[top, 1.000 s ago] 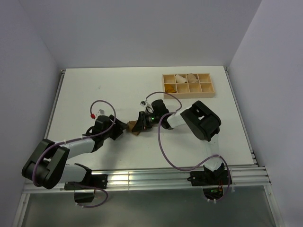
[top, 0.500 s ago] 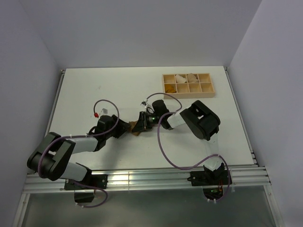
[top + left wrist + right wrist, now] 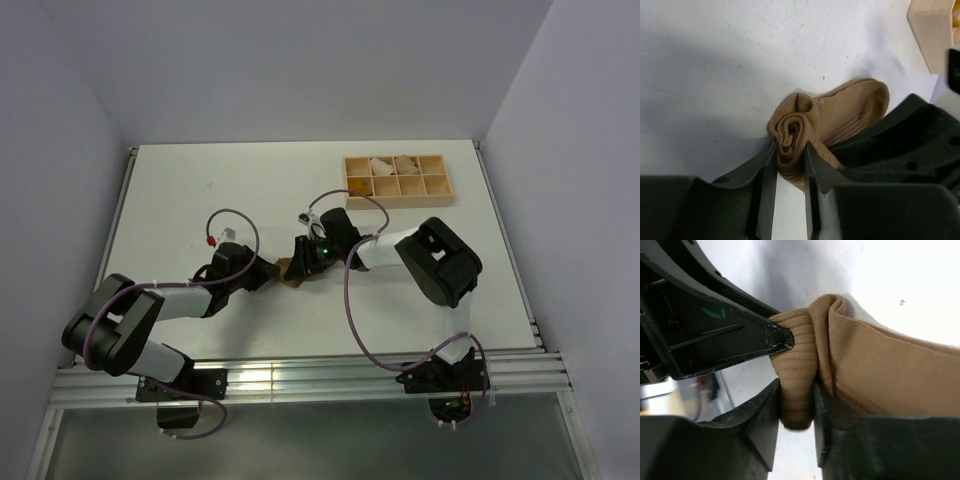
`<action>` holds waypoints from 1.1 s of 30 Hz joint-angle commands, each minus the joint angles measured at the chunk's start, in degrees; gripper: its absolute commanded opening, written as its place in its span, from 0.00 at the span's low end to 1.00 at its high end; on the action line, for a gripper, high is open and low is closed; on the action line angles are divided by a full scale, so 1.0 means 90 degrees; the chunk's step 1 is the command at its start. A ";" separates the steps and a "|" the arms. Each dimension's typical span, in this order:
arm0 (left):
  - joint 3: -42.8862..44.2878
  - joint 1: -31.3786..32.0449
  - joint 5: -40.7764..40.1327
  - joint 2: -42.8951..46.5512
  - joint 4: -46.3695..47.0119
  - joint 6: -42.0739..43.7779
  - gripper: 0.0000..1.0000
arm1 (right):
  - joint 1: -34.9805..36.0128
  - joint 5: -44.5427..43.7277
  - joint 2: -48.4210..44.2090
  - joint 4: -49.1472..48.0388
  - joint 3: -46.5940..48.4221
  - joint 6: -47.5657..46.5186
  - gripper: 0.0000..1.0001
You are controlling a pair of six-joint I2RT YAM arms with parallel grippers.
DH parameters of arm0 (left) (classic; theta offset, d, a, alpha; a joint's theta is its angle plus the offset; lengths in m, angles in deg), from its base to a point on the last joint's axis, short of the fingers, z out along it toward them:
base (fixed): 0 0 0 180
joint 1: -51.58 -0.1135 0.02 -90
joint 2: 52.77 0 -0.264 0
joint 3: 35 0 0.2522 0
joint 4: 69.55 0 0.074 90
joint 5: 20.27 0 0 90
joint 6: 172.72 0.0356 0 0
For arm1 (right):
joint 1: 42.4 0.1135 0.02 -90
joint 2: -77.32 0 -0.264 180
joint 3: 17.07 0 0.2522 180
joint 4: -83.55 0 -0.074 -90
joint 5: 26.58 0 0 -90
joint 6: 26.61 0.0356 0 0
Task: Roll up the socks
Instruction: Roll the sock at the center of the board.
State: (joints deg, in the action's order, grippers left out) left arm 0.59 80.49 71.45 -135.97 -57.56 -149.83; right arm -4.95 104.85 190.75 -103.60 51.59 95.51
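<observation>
The socks lie mid-table as a tan-brown bundle between my two grippers. In the left wrist view they form a tight spiral roll with a flat ribbed part trailing to the upper right. My left gripper is shut on the roll, both fingers pressed against its sides. My right gripper is opening around a ribbed fold of the socks from the opposite side. The left gripper's fingertip touches that same fold. From above, the left gripper and right gripper meet almost tip to tip.
A wooden compartment tray stands at the back right with pale bundles in some cells; its corner shows in the left wrist view. An aluminium rail runs along the near table edge. Walls close the left and right sides.
My left gripper has slid right to the socks and closed on the roll. The right gripper stays at the socks, and its arm's elbow has shifted right.
</observation>
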 commanded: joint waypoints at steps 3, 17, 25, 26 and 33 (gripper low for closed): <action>0.0202 0.0021 -0.0161 0.0181 -0.0743 0.0425 0.08 | 0.0194 -0.1864 -0.1361 0.1696 0.0121 -0.1497 0.48; 0.0300 0.0050 -0.0161 0.0426 -0.1153 0.0562 0.06 | 0.2312 -0.5987 -0.1861 0.2539 0.0512 -0.3783 0.69; 0.0348 0.0050 -0.0161 0.0514 -0.1290 0.0572 0.06 | 0.3094 -0.6790 -0.1432 0.1942 0.0483 -0.4642 0.70; 0.0358 0.0050 -0.0161 0.0504 -0.1299 0.0582 0.06 | 0.3211 -0.6839 -0.1325 0.1797 0.0473 -0.4720 0.70; 0.0397 0.0050 -0.0161 0.0494 -0.1348 0.0533 0.06 | 0.3426 -0.7113 -0.0836 0.1571 0.0610 -0.5072 0.70</action>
State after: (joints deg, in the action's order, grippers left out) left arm 2.79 80.66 71.16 -132.10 -67.98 -146.62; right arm 24.69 43.30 181.44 -86.33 54.34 53.87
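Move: The rolled part of the brown sock is pinched in the left fingertips, its middle about 2 cm to their right; it also sits in the right fingertips, about 1 cm back of that hand point. The unrolled toe lies some 8 cm right and 2 cm ahead of the left hand. The divided tray is about 22 cm ahead and 24 cm right of the right hand. The right hand releases the roll, rises about 6 cm, sinks backward, wrist swinging 70 degrees; left keeps pinching. ##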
